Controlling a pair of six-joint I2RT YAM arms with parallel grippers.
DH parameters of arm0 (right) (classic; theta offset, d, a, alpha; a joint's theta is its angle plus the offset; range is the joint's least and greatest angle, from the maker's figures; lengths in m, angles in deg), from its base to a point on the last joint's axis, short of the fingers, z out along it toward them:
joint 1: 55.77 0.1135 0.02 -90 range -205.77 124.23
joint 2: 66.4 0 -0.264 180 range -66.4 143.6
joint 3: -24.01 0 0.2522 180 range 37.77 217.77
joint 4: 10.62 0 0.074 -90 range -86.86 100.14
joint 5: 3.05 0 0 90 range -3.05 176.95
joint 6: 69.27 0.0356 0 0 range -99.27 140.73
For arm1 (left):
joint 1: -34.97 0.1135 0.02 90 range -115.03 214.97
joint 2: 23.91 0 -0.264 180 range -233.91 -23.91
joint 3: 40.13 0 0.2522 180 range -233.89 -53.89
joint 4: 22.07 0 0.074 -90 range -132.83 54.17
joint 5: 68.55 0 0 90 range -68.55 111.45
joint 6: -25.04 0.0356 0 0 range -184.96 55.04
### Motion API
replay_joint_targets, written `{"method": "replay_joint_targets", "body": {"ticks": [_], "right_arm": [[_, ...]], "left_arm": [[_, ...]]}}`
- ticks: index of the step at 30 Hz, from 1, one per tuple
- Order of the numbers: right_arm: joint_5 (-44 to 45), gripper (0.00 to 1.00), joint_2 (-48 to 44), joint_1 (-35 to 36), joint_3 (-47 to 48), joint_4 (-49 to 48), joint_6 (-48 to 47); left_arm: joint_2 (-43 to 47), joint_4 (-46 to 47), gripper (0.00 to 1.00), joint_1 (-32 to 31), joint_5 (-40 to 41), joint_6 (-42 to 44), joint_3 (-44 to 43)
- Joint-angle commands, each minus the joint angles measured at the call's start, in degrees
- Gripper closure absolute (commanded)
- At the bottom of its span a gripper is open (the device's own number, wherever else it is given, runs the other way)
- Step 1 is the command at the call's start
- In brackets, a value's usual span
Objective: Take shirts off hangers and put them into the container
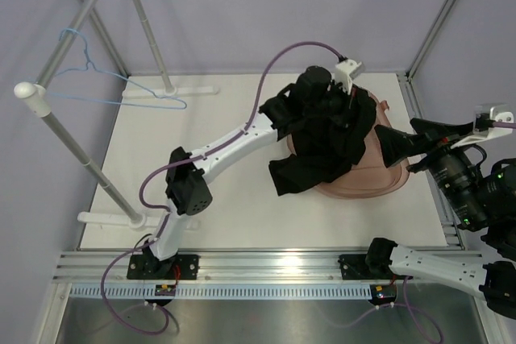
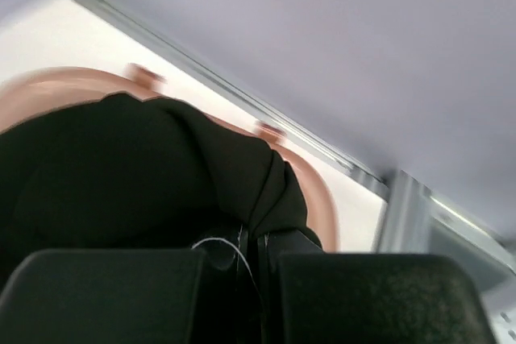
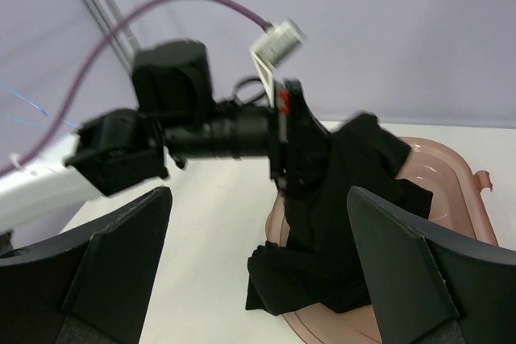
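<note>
The black shirt (image 1: 322, 147) hangs bunched from my left gripper (image 1: 340, 104), which is shut on a fold of it above the pink container (image 1: 379, 187). The shirt's lower part spills over the container's left rim onto the table. In the left wrist view the fingers (image 2: 322, 296) pinch the shirt (image 2: 161, 175), with the container's rim (image 2: 324, 199) behind it. My right gripper (image 1: 389, 147) stands open at the container's right side, holding nothing. Its view shows the shirt (image 3: 339, 199), the container (image 3: 455, 171) and the left gripper (image 3: 286, 138). The light-blue hanger (image 1: 105, 78) hangs bare on the rack at far left.
The grey rack pole (image 1: 81, 159) slopes across the left side, and its white feet (image 1: 109, 217) rest on the table. A second upright (image 1: 149, 30) stands at the back left. A metal frame rail (image 1: 258, 267) runs along the near edge.
</note>
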Motion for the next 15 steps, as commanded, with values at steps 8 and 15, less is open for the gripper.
{"method": "replay_joint_targets", "body": {"ticks": [8, 15], "right_arm": [[6.7, 0.01, -3.2, 0.0, 3.9, -1.9, 0.3], [4.9, 0.01, -4.0, -0.1, 3.7, -1.4, 0.8]], "left_arm": [[-4.9, -2.5, 1.00, -0.1, -4.4, -11.4, 4.4], [-3.4, -10.7, 0.34, -0.2, 5.4, -5.7, 8.1]]}}
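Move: The left hand, shut on the shirt's upper part, holds it over the container, whose middle lies about 30 cm below, some 5 cm to the hand's right and roughly level with it fore and aft. The shirt's loose end hangs about 14 cm to the hand's left and 12 cm back, outside the rim. The lug on the container's right rim is about 22 cm to its right. From the open right hand, the container's middle is about 16 cm straight ahead and 44 cm below. The left hand drops some 15 cm towards the container with the shirt, swinging about 4 cm back and to the right on the way and returning nearly to its first line, while the fingers tip down by some 20 degrees; near the end they open from shut to more than half wide, low over the shirt's bunched cloth. The empty right hand, its fingers still wide open, eases about 5 cm to the right and a little up, drawing clear. ##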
